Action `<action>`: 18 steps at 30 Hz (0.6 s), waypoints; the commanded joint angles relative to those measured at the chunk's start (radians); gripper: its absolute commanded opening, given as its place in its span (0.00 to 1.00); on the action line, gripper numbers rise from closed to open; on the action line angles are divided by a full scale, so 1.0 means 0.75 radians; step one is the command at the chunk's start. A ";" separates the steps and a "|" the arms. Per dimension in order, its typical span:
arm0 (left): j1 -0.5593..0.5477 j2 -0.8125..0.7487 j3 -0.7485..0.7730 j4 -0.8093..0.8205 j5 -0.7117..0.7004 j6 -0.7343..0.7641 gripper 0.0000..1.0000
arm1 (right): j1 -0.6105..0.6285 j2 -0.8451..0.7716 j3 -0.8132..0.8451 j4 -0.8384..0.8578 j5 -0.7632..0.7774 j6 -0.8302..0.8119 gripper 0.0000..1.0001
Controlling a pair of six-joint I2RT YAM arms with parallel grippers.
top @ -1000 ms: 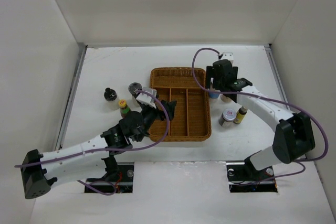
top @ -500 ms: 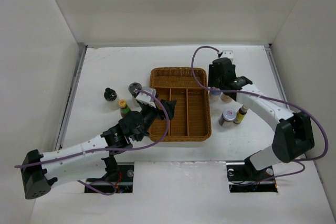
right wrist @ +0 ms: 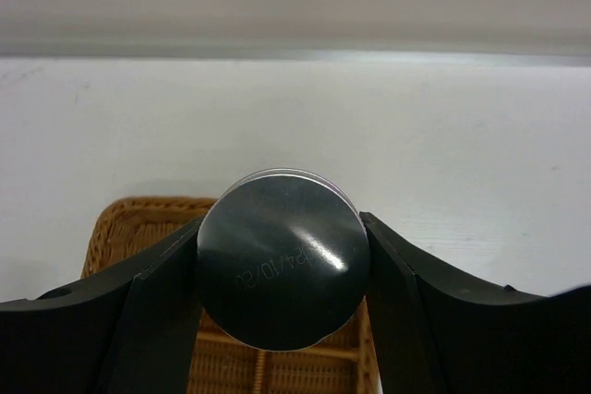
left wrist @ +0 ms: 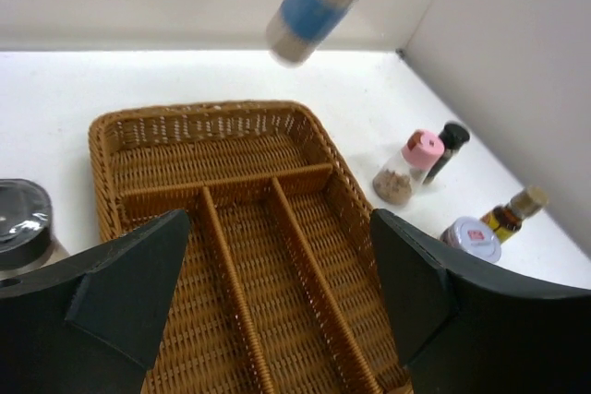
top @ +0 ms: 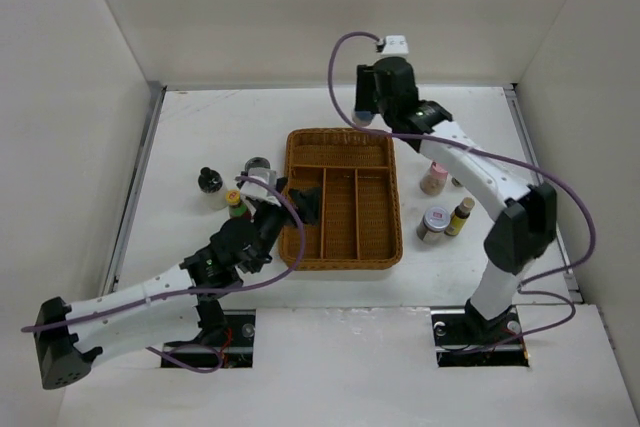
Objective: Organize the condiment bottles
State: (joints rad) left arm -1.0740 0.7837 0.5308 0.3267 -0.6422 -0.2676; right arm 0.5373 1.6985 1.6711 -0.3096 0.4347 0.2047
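Note:
My right gripper (top: 367, 113) is shut on the white bottle with a blue band (left wrist: 309, 6), holding it in the air above the far edge of the wicker tray (top: 392, 209). In the right wrist view the bottle's dark round end (right wrist: 282, 260) fills the space between both fingers. My left gripper (left wrist: 277, 274) hovers open and empty over the tray's (left wrist: 111, 149) near left part. To the right of the tray stand a pink-capped bottle (top: 433, 179), a red-lidded jar (top: 435, 222) and a small yellow-brown bottle (top: 459, 217). To its left stand a black-lidded bottle (top: 209, 182), a yellow-capped one (top: 234, 201) and a dark-lidded jar (top: 257, 166).
The tray has one crosswise compartment at the far end and three lengthwise ones, all empty. A thin black-capped bottle (left wrist: 449, 143) stands just behind the pink-capped one (left wrist: 406, 168). White walls close in the table on the left, back and right.
My right gripper closed on the white-blue bottle beside the tray's right side, then lifted it up and left to the tray's far edge. The left arm drew back slightly.

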 commanded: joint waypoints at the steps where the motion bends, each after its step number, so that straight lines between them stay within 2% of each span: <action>1: 0.008 -0.122 -0.035 0.059 -0.105 0.015 0.79 | 0.064 0.136 0.103 0.055 -0.050 -0.015 0.52; 6: 0.016 -0.237 -0.072 0.000 -0.262 0.009 0.80 | 0.121 0.222 0.102 0.087 -0.052 -0.005 0.52; 18: 0.053 -0.280 -0.072 -0.137 -0.371 -0.001 0.80 | 0.148 0.331 -0.001 0.159 -0.062 0.007 0.55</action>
State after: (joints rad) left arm -1.0405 0.5903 0.4835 0.2409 -0.8745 -0.2687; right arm 0.6411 1.9476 1.6665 -0.3016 0.3744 0.2058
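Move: The right hand holds the blue-banded jar. The basket's far compartment lies about 9 cm to its left, level with it fore and aft, some 22 cm below; the pink-capped bottle is 8 cm back, 15 cm right. From the empty left hand, the dark-lidded jar stands about 11 cm ahead, 12 cm left and 15 cm below, the yellow-capped bottle 5 cm ahead and 17 cm left. Right lowers its gripped jar 13 cm and leftward 8 towards the far compartment; open left shifts towards the dark-lidded jar. ##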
